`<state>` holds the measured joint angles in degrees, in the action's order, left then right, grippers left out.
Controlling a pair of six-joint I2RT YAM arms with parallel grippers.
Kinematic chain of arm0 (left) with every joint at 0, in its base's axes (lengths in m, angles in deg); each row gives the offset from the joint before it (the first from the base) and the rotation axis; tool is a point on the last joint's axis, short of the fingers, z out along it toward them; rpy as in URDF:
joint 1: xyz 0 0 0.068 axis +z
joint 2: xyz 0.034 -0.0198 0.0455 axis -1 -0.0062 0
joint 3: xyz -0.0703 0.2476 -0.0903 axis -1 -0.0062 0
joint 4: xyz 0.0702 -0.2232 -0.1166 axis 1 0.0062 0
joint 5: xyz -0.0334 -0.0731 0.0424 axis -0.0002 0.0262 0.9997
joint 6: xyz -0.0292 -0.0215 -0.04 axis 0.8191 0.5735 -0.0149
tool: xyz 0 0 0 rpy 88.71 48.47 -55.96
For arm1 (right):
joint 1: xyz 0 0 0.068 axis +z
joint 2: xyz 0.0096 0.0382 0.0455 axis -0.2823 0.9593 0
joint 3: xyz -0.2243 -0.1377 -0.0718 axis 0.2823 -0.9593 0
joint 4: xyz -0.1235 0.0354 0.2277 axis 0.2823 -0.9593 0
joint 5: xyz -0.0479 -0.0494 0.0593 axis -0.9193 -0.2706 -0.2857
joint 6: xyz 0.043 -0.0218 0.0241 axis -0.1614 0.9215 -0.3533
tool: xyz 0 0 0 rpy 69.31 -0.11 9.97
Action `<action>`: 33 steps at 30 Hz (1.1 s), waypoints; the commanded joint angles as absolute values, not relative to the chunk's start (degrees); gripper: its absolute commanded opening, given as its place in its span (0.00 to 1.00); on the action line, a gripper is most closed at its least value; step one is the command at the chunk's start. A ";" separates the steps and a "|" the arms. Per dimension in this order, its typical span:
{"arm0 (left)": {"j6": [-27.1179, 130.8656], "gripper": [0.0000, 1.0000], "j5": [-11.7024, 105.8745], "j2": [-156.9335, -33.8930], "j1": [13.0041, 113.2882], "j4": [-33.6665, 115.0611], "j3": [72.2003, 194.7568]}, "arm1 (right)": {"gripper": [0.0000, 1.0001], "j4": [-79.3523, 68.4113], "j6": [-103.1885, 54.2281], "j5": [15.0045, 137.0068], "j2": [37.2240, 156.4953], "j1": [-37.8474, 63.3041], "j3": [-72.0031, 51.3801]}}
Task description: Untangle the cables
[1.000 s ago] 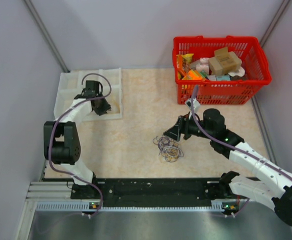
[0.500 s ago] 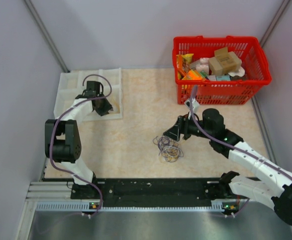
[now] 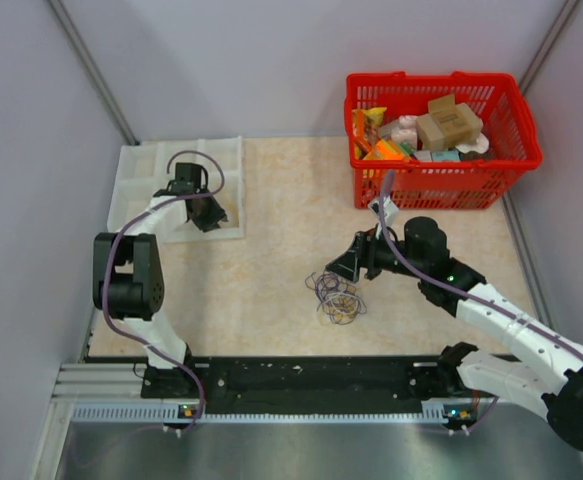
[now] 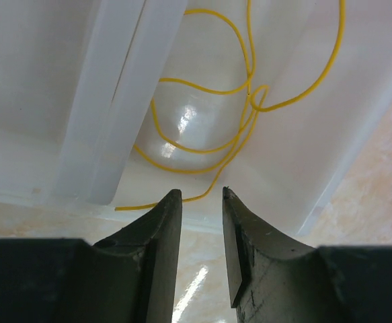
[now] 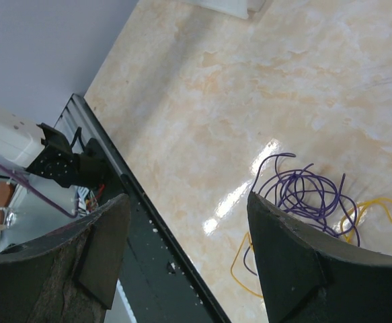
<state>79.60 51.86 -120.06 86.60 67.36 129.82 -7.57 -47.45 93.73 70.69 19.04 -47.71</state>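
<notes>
A tangle of thin purple and yellow cables (image 3: 336,297) lies on the tabletop near the middle. In the right wrist view the same tangle (image 5: 303,195) sits just past the right finger. My right gripper (image 3: 339,268) (image 5: 185,200) hovers beside the tangle, open wide and holding nothing. A single yellow cable (image 4: 252,86) lies looped in a compartment of the white tray (image 4: 115,101). My left gripper (image 3: 207,213) (image 4: 200,194) hangs over the tray's near edge, open by a narrow gap. The yellow strand's end runs just beyond its fingertips, not between them.
The white divided tray (image 3: 136,175) sits at the back left of the table. A red basket (image 3: 516,150) full of packets and boxes stands at the back right. A black rail (image 3: 301,378) runs along the near edge by the arm bases.
The left arm's elbow has shifted slightly up and to the right, while its gripper stays over the tray. The right arm and the tangle have not moved.
</notes>
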 commanded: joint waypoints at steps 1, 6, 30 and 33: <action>80.20 0.36 51.83 -121.69 86.92 66.09 131.88 | 0.70 -6.46 -47.28 93.77 69.84 18.93 -47.71; 79.67 0.36 53.32 -123.36 86.92 66.35 134.08 | 0.70 -6.72 -47.28 93.50 69.66 18.93 -47.89; 70.97 0.61 43.94 -113.89 88.94 67.32 144.28 | 0.70 -10.84 -46.41 90.78 72.81 18.93 -45.70; 70.62 0.62 39.37 -109.23 88.85 67.32 143.14 | 0.70 -14.35 -45.27 88.24 75.01 18.93 -44.20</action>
<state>72.63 46.07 -117.28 88.76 68.34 141.89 -10.33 -47.01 91.63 72.51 19.04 -47.55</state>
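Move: Inside the tray's front right compartment, the yellow cable lies in loops, its middle roughly 4 cm ahead of the left hand, 1 cm right and 4 cm below. The compartment's near wall is some 3 cm behind that hand, its divider about 4 cm left and 2 cm ahead, its right wall about 7 cm right and 2 cm ahead. From the right hand the yellow cable lies about 22 cm ahead, 28 cm left and 18 cm lower. Easing forward some 3 cm and down 2 cm into the compartment, the left hand works over the near strand of the yellow cable with its fingers part open, shifts slightly left, then lifts quickly about 12 cm and a little farther forward, clear of the tray. During the lift the fingers spread wider and the wrist tips the fingertips forward and up about 15 degrees, turning slightly clockwise. ##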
